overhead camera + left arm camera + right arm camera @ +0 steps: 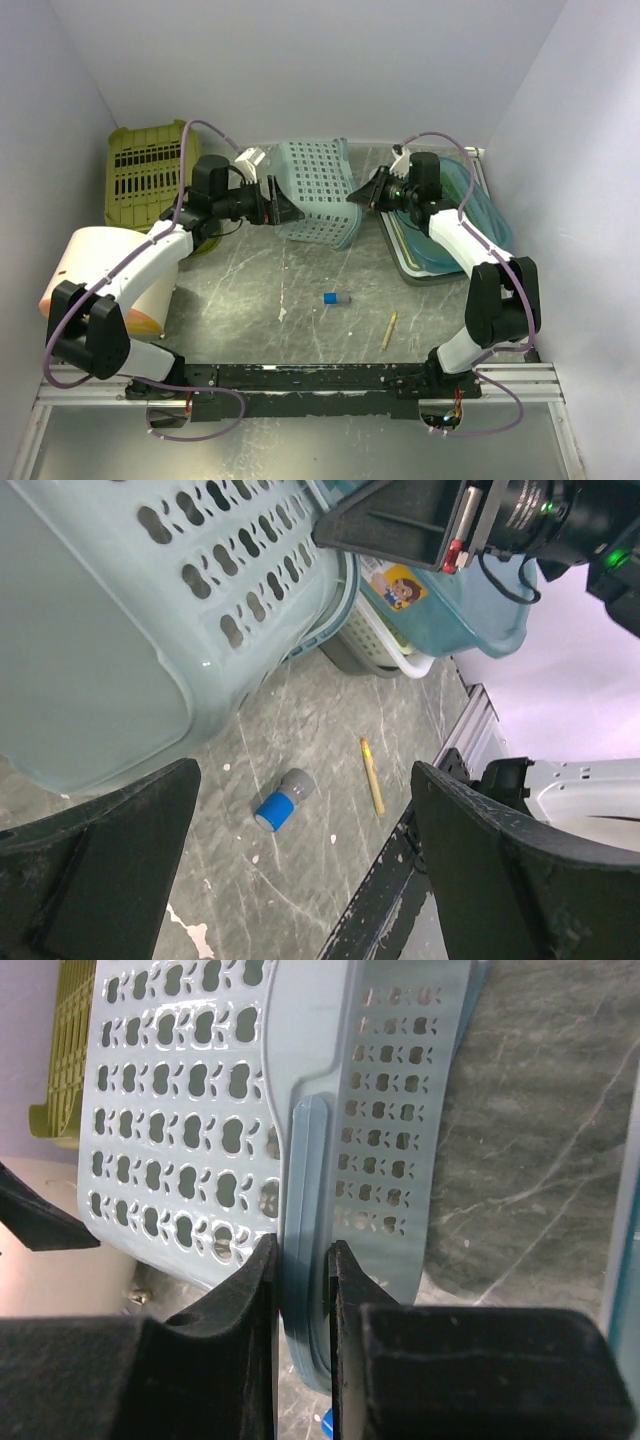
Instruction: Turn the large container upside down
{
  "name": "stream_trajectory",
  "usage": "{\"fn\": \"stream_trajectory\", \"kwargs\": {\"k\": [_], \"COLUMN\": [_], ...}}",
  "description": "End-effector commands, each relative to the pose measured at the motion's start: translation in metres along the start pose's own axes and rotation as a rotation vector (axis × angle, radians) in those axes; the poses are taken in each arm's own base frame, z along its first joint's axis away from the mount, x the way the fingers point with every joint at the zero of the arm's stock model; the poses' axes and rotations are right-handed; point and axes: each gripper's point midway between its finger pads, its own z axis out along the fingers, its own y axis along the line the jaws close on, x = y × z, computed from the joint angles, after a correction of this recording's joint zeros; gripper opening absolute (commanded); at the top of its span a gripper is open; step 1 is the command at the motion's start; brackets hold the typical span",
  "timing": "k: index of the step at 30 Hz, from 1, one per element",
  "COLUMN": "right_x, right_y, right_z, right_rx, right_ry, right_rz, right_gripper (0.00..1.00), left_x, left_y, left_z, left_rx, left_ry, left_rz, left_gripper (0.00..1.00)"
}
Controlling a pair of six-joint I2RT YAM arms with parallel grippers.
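The large container (315, 190) is a pale blue-green perforated basket at the back middle of the table, tipped up off its base. My right gripper (352, 198) is shut on its thick rim, which shows between the pads in the right wrist view (302, 1250), with the holed wall (180, 1090) beyond. My left gripper (288, 208) is open at the basket's left side; in its wrist view the basket's smooth base (100, 660) fills the upper left and nothing sits between the jaws (305, 780).
An olive slatted crate (145, 175) stands at the back left, and a white and orange round tub (100, 275) is by the left arm. Stacked teal trays (440, 240) lie on the right. A blue-capped cylinder (331, 298) and a pencil (389, 330) lie mid-table.
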Motion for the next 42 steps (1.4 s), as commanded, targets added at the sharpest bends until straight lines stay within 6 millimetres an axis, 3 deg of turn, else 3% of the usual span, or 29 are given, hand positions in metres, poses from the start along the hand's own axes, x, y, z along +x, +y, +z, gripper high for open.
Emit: {"fn": "stream_trajectory", "kwargs": {"k": [1,13,18,28,37,42], "right_x": [0.01,0.007,0.003,0.002,0.028,0.041], "right_y": [-0.009,-0.033,-0.026,-0.003,0.003,-0.002], "right_z": [-0.003,0.021,0.041,0.112,0.185,0.207], "right_rx": [-0.002,0.042,0.06,0.047,0.043,0.092], "right_ry": [0.019,-0.058,-0.074,-0.036,0.036,0.084], "right_rz": [0.066,0.295,0.297,0.263,0.249,0.196], "right_gripper": [0.0,0.0,0.0,0.0,0.0,0.0], "left_x": [-0.031,-0.073,-0.081,-0.089,-0.084,-0.088], "left_y": [-0.013,-0.043,-0.044,-0.039,-0.04,-0.036], "left_z": [-0.006,-0.047,-0.062,-0.079,-0.089,-0.096], "left_rx": [-0.001,-0.087,-0.153,-0.248,-0.266,-0.318], "left_ry": [-0.068,-0.213,-0.243,-0.269,-0.285,-0.282], "left_rz": [0.086,0.127,0.15,0.175,0.166,0.18], "left_gripper": [0.98,1.0,1.0,1.0,1.0,1.0]}}
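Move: The right hand holds the pale blue basket's rim; the basket's middle is some 9 cm left and 2 cm farther out, slightly lower. The green container towards which it is carried lies roughly 45 cm left, 3 cm farther out and 15 cm below; the blue tub is about 24 cm right and 2 cm nearer. From the open left hand the basket lies about 8 cm right, 5 cm ahead, and a bit lower. Right hand, still pinching the basket's rim, carries it about 15 cm left and forward; empty left rises clear. ##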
